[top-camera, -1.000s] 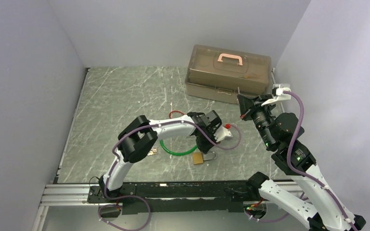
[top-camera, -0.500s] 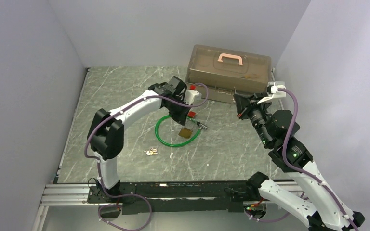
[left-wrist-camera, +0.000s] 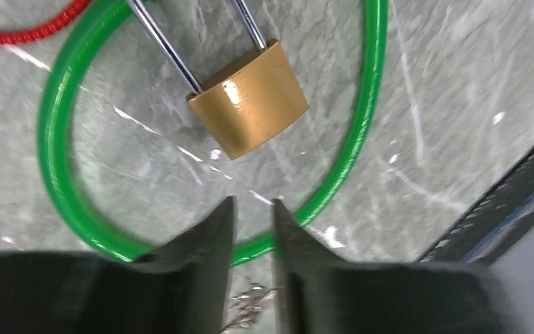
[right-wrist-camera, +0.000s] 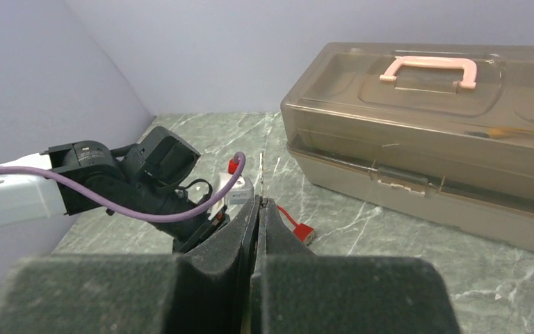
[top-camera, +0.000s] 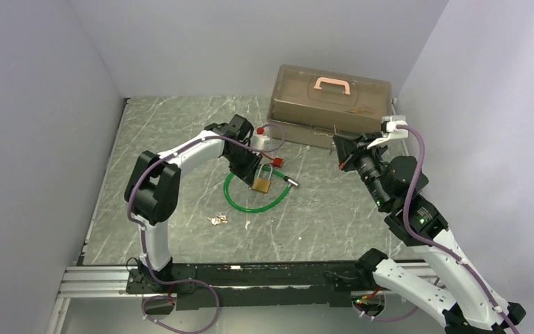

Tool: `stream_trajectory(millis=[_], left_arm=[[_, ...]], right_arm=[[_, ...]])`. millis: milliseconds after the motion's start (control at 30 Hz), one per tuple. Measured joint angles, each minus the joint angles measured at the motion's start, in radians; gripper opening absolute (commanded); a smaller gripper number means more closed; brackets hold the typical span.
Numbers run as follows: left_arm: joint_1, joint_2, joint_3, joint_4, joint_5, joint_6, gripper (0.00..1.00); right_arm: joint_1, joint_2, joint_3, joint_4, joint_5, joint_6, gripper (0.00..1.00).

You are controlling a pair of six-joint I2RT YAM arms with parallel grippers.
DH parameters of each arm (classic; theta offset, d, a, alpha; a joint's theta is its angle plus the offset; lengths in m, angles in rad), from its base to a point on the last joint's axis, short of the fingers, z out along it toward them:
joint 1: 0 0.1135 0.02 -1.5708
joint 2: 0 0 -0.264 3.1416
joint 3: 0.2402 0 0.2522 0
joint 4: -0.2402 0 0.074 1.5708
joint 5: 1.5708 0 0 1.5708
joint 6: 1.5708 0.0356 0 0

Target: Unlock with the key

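Observation:
A brass padlock (top-camera: 261, 184) (left-wrist-camera: 249, 106) with a long steel shackle lies on the table inside a green cable loop (top-camera: 250, 203) (left-wrist-camera: 55, 174). My left gripper (top-camera: 249, 170) (left-wrist-camera: 252, 202) hovers just short of the padlock body. Its jaws stand a little apart with nothing between them. My right gripper (top-camera: 339, 146) (right-wrist-camera: 259, 200) hangs raised in front of the box, shut on the key (right-wrist-camera: 261, 170). The key shows only as a thin metal blade poking out past the fingertips.
A brown translucent toolbox (top-camera: 330, 104) (right-wrist-camera: 424, 132) with a pink handle stands at the back right. A red cable (left-wrist-camera: 42, 28) with a red tag (top-camera: 277, 162) (right-wrist-camera: 301, 233) lies by the loop. A small bunch of keys (top-camera: 217, 220) lies near the front left.
My left arm swung the padlock from the table's front towards the back, set it inside the green loop, and its jaws have parted off it. The right gripper drifted slightly left.

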Motion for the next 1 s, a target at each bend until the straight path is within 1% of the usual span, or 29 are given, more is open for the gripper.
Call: stream_trajectory(millis=[67,100,200,267,400,467,533,667,767,800,933,1000], left_arm=[[0.001,-0.003,-0.008,0.007,-0.014,0.039,0.57],[-0.001,-0.008,-0.016,0.018,-0.02,0.064,0.61],[-0.005,-0.065,-0.078,0.072,-0.033,0.179,0.67],[-0.006,-0.132,-0.142,0.112,-0.047,0.282,0.68],[-0.006,-0.276,-0.243,0.155,-0.086,0.566,0.7],[-0.006,-0.315,-0.274,0.183,-0.101,0.72,0.7],[-0.006,-0.344,-0.319,0.211,-0.108,0.916,0.71],[-0.01,-0.346,-0.382,0.232,-0.119,1.247,0.7],[-0.018,-0.323,-0.385,0.26,-0.118,1.477,0.71],[-0.02,-0.317,-0.385,0.267,-0.117,1.51,0.71],[-0.026,-0.285,-0.385,0.322,-0.092,1.748,0.71],[-0.029,-0.265,-0.385,0.333,-0.075,1.831,0.72]], right_arm=[[0.0,0.002,0.0,0.001,-0.002,0.0,0.0],[0.0,0.004,0.0,0.003,-0.003,0.0,0.0],[0.0,0.008,0.0,0.006,-0.003,0.0,0.0],[0.0,0.008,0.0,0.007,-0.005,0.0,0.0],[0.0,0.015,0.0,0.006,-0.005,-0.001,0.0],[0.0,0.017,0.0,0.007,-0.006,-0.001,0.0],[0.0,0.016,-0.003,0.01,-0.006,-0.001,0.0],[0.0,0.016,-0.013,0.024,-0.007,0.0,0.0],[0.0,0.019,-0.013,0.031,-0.012,-0.001,0.0],[0.0,0.02,-0.013,0.035,-0.016,-0.002,0.0],[0.0,0.027,-0.013,0.043,-0.027,-0.011,0.0],[0.0,0.028,-0.013,0.045,-0.03,-0.017,0.0]])
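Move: Just to the left hand's right and a little ahead lies the padlock, about 4 cm right, 2 cm forward and 5 cm below the fingertips. The green cable ring surrounds it, centred roughly 1 cm to the hand's right and level with it fore and aft. The red lock is some 6 cm ahead and 7 cm right, the loose keys about 9 cm back and 10 cm left. From the right hand, the padlock is around 8 cm ahead, 16 cm left and 36 cm lower. Spreading its barely parted fingers wide, the left hand rolls some 110 degrees clockwise about their still down-and-rightward line. Beside the padlock it rises about 4 cm and swings left nearly 5 cm, then sinks 2 cm and comes back right, working about 4 cm forward past the body towards the shackle end, with no contact visible at the end. ##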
